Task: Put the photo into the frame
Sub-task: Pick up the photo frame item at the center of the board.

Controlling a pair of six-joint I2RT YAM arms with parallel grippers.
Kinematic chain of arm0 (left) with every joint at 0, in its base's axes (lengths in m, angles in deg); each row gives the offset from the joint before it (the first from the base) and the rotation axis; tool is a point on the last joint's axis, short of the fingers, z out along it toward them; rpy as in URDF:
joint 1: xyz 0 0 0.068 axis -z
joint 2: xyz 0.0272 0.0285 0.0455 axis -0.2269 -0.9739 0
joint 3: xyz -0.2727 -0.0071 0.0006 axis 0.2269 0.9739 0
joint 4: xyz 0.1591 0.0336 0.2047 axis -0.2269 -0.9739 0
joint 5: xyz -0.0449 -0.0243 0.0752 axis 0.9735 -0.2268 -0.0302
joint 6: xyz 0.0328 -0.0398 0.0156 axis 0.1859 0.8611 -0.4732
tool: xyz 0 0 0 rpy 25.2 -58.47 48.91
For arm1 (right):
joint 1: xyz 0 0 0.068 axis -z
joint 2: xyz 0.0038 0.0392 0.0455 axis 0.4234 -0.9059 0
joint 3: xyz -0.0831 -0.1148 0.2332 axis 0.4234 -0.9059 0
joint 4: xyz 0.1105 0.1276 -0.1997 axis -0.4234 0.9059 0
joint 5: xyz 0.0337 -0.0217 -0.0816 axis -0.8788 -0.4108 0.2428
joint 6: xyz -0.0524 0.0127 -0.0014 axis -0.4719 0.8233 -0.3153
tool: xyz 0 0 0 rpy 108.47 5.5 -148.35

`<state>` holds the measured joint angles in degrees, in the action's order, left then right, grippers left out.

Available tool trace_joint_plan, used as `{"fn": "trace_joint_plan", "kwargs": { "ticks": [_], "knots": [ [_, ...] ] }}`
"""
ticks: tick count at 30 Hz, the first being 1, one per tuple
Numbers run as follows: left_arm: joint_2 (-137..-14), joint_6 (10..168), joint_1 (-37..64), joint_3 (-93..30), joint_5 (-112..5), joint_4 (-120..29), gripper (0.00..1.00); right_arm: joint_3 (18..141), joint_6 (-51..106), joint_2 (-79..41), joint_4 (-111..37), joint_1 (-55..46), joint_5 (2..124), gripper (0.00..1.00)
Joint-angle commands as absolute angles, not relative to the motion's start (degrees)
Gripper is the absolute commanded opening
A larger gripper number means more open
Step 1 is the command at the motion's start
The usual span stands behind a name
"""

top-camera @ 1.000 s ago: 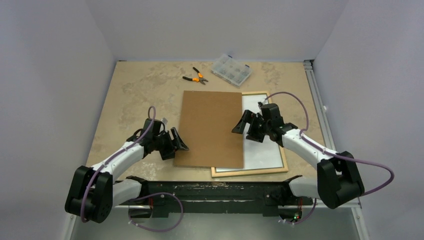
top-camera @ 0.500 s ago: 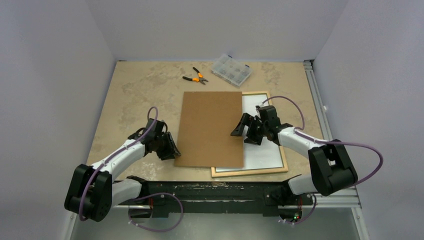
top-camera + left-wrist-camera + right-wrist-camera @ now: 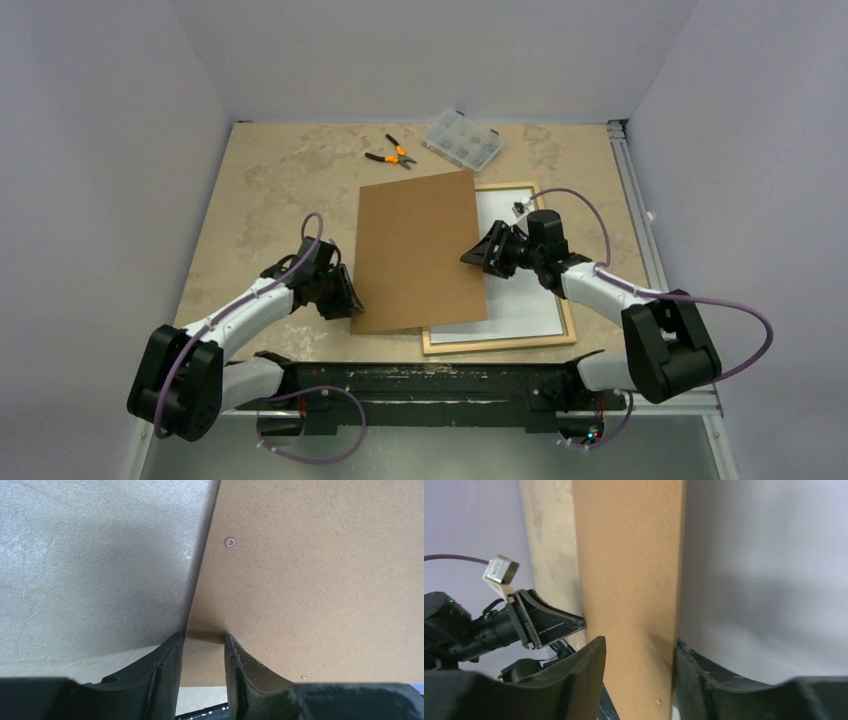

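The pale-wood frame [image 3: 500,343] lies flat at centre right, and the photo [image 3: 522,285] lies inside it, white side up. A brown fibreboard backing sheet [image 3: 420,250] covers their left part, its right side raised. My left gripper [image 3: 345,300] is at the sheet's lower left corner; in the left wrist view it [image 3: 205,637] is partly open at that edge, one finger at the rim and one on top. My right gripper [image 3: 482,255] straddles the sheet's right edge. In the right wrist view it [image 3: 639,645] is open, one finger against the sheet [image 3: 629,580] and the other clear of it.
Orange-handled pliers [image 3: 392,155] and a clear compartment box [image 3: 462,140] lie at the back of the table. A metal rail [image 3: 636,210] runs along the right side. Grey walls close in on three sides.
The left gripper narrowed at the sheet's left edge. The right gripper narrowed at the right edge, and the sheet's right side rose and swung slightly.
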<state>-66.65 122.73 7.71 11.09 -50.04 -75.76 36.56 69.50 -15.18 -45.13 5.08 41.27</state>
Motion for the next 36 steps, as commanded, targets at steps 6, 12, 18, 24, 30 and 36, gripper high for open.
{"fn": "trace_joint_plan", "kwargs": {
  "ticks": [6, 12, 18, 24, 30, 36],
  "knots": [
    [-62.9, 122.9, 10.0, 9.8, -51.8, -78.2, 0.37, 41.4, 69.9, -10.6, -46.3, 4.6, 35.5, 0.12],
    [-53.2, 122.3, 10.2, 8.0, -48.5, -78.7, 0.47, 52.3, 63.3, -5.6, -29.2, 4.6, 38.7, 0.00],
    [-45.4, 123.4, 10.5, 4.2, -44.0, -80.0, 0.69, 69.9, 55.6, 0.1, -6.7, 4.7, 51.0, 0.00],
    [-46.5, 124.2, 10.7, 0.2, -41.0, -81.4, 0.72, 89.0, 49.7, -1.1, 11.5, 4.7, 62.8, 0.00],
    [-47.5, 125.1, 11.6, -1.0, -40.6, -81.5, 0.72, 98.5, 44.3, -3.9, 22.3, 4.7, 69.4, 0.00],
    [-48.8, 124.8, 12.8, -2.7, -41.2, -81.9, 0.74, 101.2, 42.7, -7.6, 27.2, 4.6, 70.8, 0.00]
  ]
}}
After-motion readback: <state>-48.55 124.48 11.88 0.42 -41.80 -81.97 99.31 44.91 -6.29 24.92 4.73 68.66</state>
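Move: The right hand's open fingers straddle the right edge of the brown backing board, whose middle lies about 10 cm to the left, 2 cm farther out and some 3 cm below. The photo frame's middle is 3 cm to the right and 5 cm below, level fore and aft; the parts box stands about 25 cm straight ahead. The left hand is at the board's near-left corner, the board's middle 10 cm ahead and 11 cm to its right. Pinching the board's right edge between its closing fingers, the right hand hoists it quickly by some 26 cm, then carries it rightwards about 10 cm over the frame, rolling its left side down some 30 degrees and tipping its fingertips up. The left hand comes free of the board's near-left corner, opens wide and rises about 13 cm, drifting a little right. ##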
